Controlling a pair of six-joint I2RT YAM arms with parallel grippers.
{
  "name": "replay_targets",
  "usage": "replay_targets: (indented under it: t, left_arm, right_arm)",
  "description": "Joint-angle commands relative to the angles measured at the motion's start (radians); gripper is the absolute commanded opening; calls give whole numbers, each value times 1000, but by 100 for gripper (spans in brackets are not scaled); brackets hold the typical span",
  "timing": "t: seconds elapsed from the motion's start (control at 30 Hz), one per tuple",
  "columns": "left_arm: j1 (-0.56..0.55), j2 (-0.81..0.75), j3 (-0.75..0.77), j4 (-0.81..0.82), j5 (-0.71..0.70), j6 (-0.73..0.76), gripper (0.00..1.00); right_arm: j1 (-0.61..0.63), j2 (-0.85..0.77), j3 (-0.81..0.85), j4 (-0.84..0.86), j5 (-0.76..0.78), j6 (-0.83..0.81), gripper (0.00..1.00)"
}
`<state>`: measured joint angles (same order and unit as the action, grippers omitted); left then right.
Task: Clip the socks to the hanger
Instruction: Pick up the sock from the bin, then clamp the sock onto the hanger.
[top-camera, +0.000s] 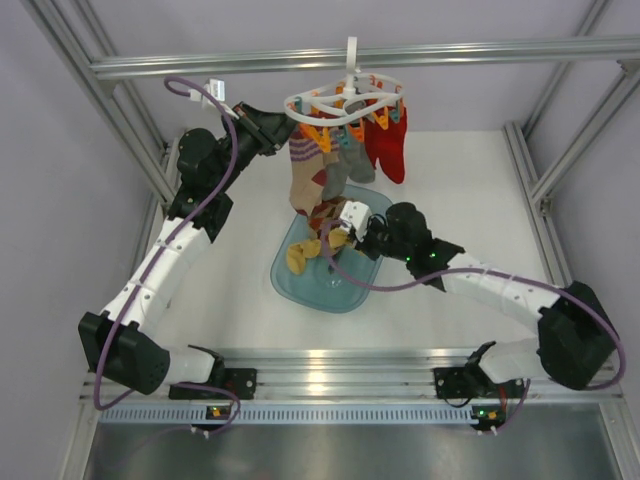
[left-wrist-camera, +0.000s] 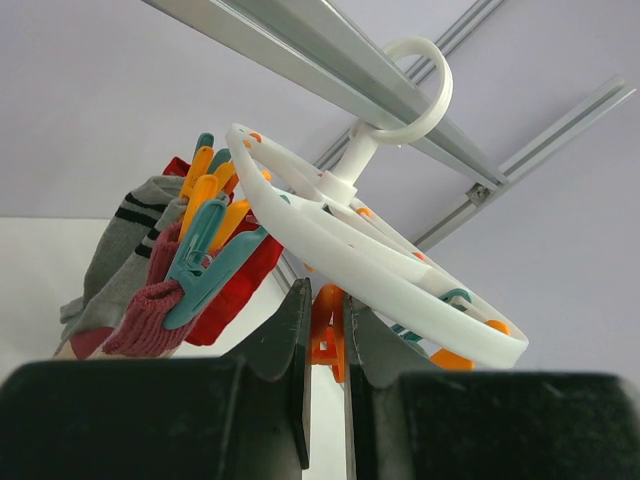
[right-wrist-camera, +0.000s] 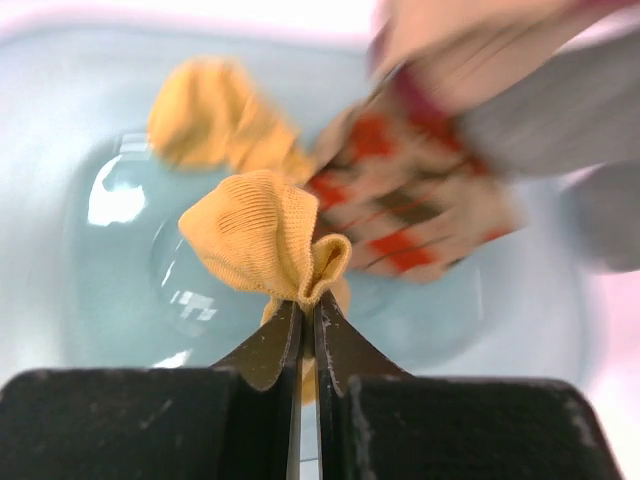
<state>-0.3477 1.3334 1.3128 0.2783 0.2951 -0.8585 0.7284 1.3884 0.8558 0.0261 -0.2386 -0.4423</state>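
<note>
The white ring hanger (top-camera: 345, 98) hangs by its hook from the top bar. A beige sock (top-camera: 308, 185) with purple stripes, a grey striped sock (top-camera: 355, 160) and a red sock (top-camera: 388, 145) are clipped to it. My left gripper (top-camera: 290, 128) is up at the hanger's left side. In the left wrist view it (left-wrist-camera: 325, 300) is shut on an orange clip (left-wrist-camera: 330, 335) under the hanger's rings (left-wrist-camera: 380, 260). My right gripper (top-camera: 348, 235) is over the tray. It (right-wrist-camera: 308, 305) is shut on a bunched fold of a mustard yellow sock (right-wrist-camera: 260, 235). Another yellow sock (right-wrist-camera: 205, 110) lies in the tray.
The translucent blue tray (top-camera: 285, 280) sits mid-table under the hanger. The aluminium frame bar (top-camera: 450, 55) runs across the top, with slanted frame posts on both sides. An argyle sock (right-wrist-camera: 400, 190) lies in the tray close behind the held sock.
</note>
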Motion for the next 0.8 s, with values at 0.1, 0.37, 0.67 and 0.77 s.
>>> replay_targets:
  t: [0.1, 0.37, 0.67, 0.77]
  left_arm:
    - [-16, 30, -26, -33, 71, -7, 0]
    - [-14, 53, -18, -39, 127, -42, 0]
    - [-14, 56, -20, -31, 164, -43, 0]
    - [-14, 58, -18, -28, 179, -43, 0]
  right_arm:
    - [23, -164, -67, 425, 202, -67, 0]
    - [31, -146, -89, 675, 139, -349, 0]
    - [29, -57, 90, 709, -5, -377, 0]
    - [29, -20, 146, 689, -39, -384, 0]
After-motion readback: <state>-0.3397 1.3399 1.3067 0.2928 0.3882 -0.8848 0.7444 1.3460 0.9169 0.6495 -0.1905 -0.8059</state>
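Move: Above the bin, the right hand already holds the yellow sock. The orange clip it is being carried to lies about 9 cm ahead, 9 cm left and some 31 cm up, pinched between the left hand's fingertips. The striped beige sock hangs about 9 cm ahead, 8 cm left and 14 cm up. About 11 cm below the right hand, the argyle sock lies roughly 10 cm ahead and 6 cm left, the crumpled yellow sock 1 cm ahead and 13 cm left. Lifting the yellow sock out of the bin area, the right hand climbs some 20 cm towards the orange clip, fast at first, then slower, drifting forward and finally a little left. On the way its fingertips swing up by about 50 degrees, from pointing down to slightly upward, with the sock still pinched. The left hand keeps its grip on the clip. ##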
